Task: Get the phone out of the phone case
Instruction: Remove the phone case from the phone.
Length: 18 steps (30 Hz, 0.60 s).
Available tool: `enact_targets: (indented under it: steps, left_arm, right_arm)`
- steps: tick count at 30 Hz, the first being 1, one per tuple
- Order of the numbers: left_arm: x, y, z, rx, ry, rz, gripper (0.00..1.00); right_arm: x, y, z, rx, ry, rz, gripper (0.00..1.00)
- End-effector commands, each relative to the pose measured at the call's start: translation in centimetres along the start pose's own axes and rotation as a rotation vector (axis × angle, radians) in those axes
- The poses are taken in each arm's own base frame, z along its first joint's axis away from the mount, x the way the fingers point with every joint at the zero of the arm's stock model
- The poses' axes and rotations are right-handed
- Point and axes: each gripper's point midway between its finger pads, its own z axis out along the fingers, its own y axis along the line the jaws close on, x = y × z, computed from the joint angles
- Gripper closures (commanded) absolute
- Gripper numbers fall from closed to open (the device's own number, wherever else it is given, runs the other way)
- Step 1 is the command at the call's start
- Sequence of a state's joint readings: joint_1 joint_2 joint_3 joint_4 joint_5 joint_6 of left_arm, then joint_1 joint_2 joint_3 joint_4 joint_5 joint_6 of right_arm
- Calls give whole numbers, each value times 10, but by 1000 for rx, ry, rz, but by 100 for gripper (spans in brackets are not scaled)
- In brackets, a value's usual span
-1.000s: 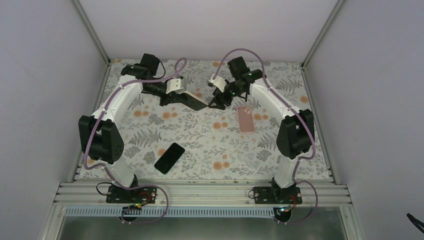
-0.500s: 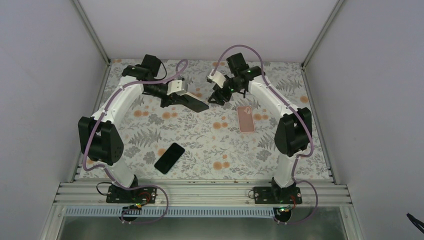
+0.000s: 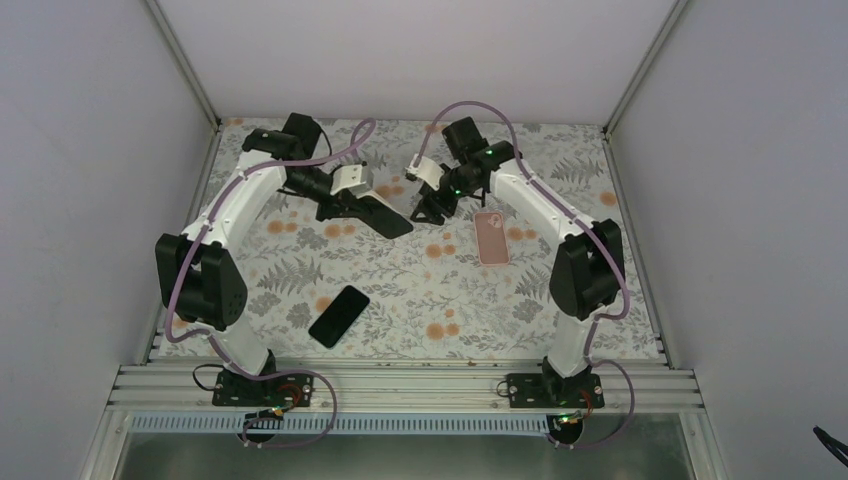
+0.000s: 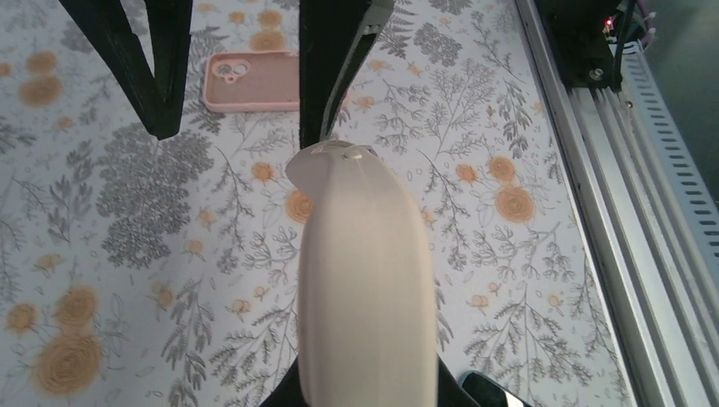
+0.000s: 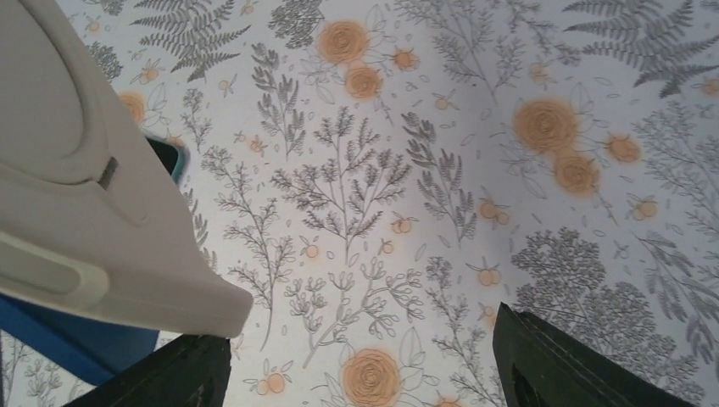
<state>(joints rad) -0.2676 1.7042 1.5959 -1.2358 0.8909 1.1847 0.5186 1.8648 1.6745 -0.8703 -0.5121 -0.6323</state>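
My left gripper (image 3: 358, 204) is shut on a phone in a cream phone case (image 4: 365, 271) and holds it above the table. From above, its dark face (image 3: 388, 216) points up and toward the front. The left wrist view looks along the case's cream back, which hides my own fingers. My right gripper (image 3: 430, 205) hangs open just past the free end of the case (image 5: 85, 212), with nothing between its black fingers (image 5: 576, 365). The same fingers (image 4: 326, 76) stand beyond the case's tip in the left wrist view.
An empty pink case (image 3: 490, 237) lies face down on the floral tablecloth to the right of my right gripper; it is the pink case (image 4: 254, 80) seen in the left wrist view. A bare black phone (image 3: 338, 316) lies near the front left. Aluminium rails (image 3: 400, 385) run along the near edge.
My right gripper has come off the end of the cased phone, shifted slightly left and opened a little wider. The left arm has lowered the phone's free end slightly.
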Motion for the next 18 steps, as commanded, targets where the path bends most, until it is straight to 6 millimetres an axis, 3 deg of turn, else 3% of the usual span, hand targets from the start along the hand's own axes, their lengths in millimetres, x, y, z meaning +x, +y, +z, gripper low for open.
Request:
enact_targets:
  steps: [1,7,11,15,18]
  left_arm:
    - [-65,-53,2,231,-290,-7,98]
    - [-66,-53,-1,227,-310,-3,98]
    - [-65,-53,-4,219,-314,-1,98]
    - [-68,-46,-18,178,-335,12,98]
    - [-68,-38,-27,142,-344,20,98]
  right_arm:
    - [-110,30,-4,-21,-321,-168,20]
    - [-141,50,11,-56,-352,-183,19]
    - [-163,68,5,-177,-416,-199,18]
    - [-146,108,12,-461,-401,-210,21]
    - [-126,139,12,-651,-406,-230,30]
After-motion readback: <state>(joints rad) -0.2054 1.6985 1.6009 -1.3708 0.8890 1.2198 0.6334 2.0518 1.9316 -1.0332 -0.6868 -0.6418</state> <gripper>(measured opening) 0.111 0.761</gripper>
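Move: Off the right hand's left side, about 10 cm away and 3 cm nearer the base, is the middle of the held phone case, about 1 cm higher. The pink case lies some 16 cm to this hand's right, 3 cm ahead and 18 cm below; the black phone lies about 21 cm left, 19 cm back, equally low. From the left hand, the held phone case's middle is about 6 cm right, level fore and aft, and 4 cm below. Pushing left about 7 cm and back 3.5 cm, the right hand drives in against the right end of the held phone case, its nearer finger on that end and both fingers still wide open; the wrist turns some 15 degrees, mostly late on, counter-clockwise and tipping. The left hand keeps its pinch on the case and gives about 2.5 cm to the left. ##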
